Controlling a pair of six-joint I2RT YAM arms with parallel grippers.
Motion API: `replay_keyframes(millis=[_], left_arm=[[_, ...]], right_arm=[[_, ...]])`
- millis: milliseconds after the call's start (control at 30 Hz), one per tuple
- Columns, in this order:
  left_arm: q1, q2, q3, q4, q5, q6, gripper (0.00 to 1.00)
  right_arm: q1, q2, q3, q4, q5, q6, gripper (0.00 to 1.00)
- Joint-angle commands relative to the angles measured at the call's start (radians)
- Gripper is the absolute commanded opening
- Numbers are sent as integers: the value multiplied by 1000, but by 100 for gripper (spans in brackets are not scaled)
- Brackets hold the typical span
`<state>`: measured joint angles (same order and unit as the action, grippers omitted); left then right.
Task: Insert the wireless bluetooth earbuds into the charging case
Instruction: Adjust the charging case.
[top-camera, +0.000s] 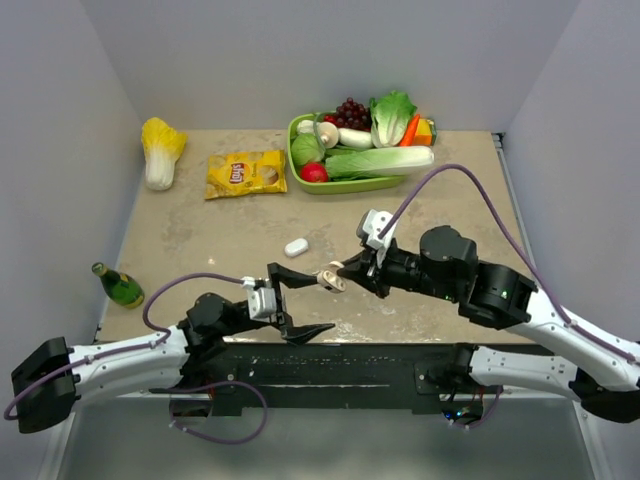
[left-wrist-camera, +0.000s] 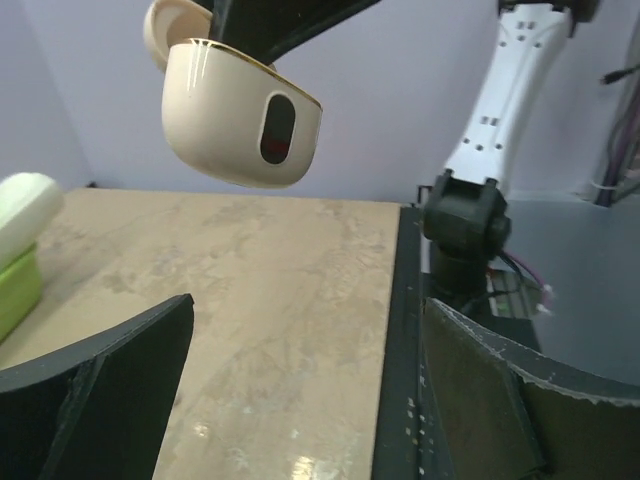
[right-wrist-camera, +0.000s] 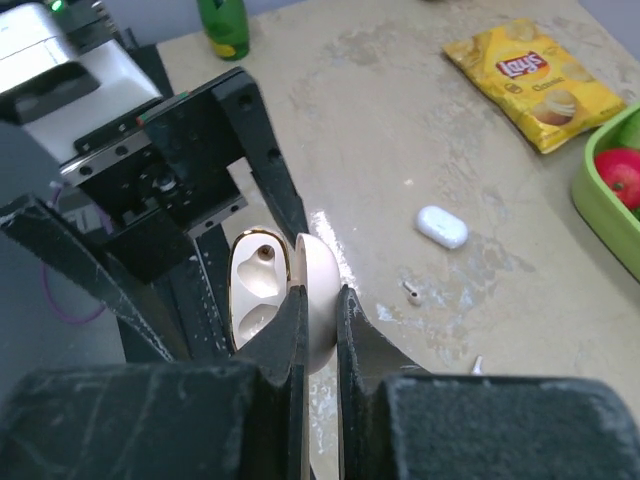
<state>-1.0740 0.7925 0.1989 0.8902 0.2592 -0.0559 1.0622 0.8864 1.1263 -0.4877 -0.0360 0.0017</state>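
Observation:
My right gripper (right-wrist-camera: 320, 292) is shut on the lid of the open cream charging case (right-wrist-camera: 256, 288) and holds it in the air above the table's near part. The case's two moulded pockets face the right wrist camera, and both look empty. In the top view the charging case (top-camera: 332, 279) hangs just off the right gripper (top-camera: 343, 273). My left gripper (top-camera: 325, 303) stands wide open right beside it, with nothing between its fingers. From the left wrist, the case (left-wrist-camera: 238, 120) hangs above and ahead of the left gripper (left-wrist-camera: 308, 305). Two earbuds (right-wrist-camera: 411, 291) (right-wrist-camera: 476, 365) lie on the table.
A small closed white oval pod (top-camera: 296, 246) lies mid-table. Along the back stand a green tray (top-camera: 297, 165) of vegetables, a yellow chips bag (top-camera: 245, 173) and a cabbage (top-camera: 160, 150). A green bottle (top-camera: 118, 285) stands at the left edge. A black rail (top-camera: 340, 362) runs along the near edge.

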Motion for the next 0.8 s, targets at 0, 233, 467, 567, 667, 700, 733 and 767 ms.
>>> replay_keyframes(millis=[0,233,467,567,667,700,733,767], left_arm=[[54,7,85,-88,205,-102,95],[174,83,138,-2,417,-205,83],[180,119,152,6,449,-208,75],[178,129,148,29,451,-220,75],[180,134,139,74,443,-243,74],[180,137,135,90,443,-257,73],[180,143,132,104,442,-265,72],[180,145,132,121,437,-269,68]], right_arm=[[65,48,35,-91,-25,-108,0],[140,66,32,-132,25,-134,0],[142,49,6,-109,35,-118,0],[142,49,0,-92,57,-115,0],[142,48,-10,-71,65,-108,0],[142,49,-16,-65,68,-106,0],[142,48,-19,-52,73,-105,0],[142,49,-22,-46,79,-103,0]])
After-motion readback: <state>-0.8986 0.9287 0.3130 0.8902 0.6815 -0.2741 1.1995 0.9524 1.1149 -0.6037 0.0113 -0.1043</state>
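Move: The open charging case, pinched by its lid in the right fingers, hangs about 7 cm above the left hand's gaping fingers, some 3 cm ahead of and 1 cm right of their midpoint. Its body lies some 2 cm back, 2 cm left and 2 cm below the right hand; the left fingers' gap is about 5 cm back, 3 cm left and 9 cm below that hand. On the table, roughly 23 cm below the left hand, a loose earbud lies 15 cm straight ahead and the white capsule 20 cm ahead, 6 cm left. Keeping its pinch on the lid, the right hand quickly brings the charging case down about 5 cm and back some 3 cm towards the space between the left fingertips, its own fingers dipping by roughly 13 degrees, and then all but stays there. The left hand meanwhile shifts only a centimetre or two, back and to the right, swings its fingers about 15 degrees clockwise and draws them partly together from wide open around the case body, with no clear touch yet. ##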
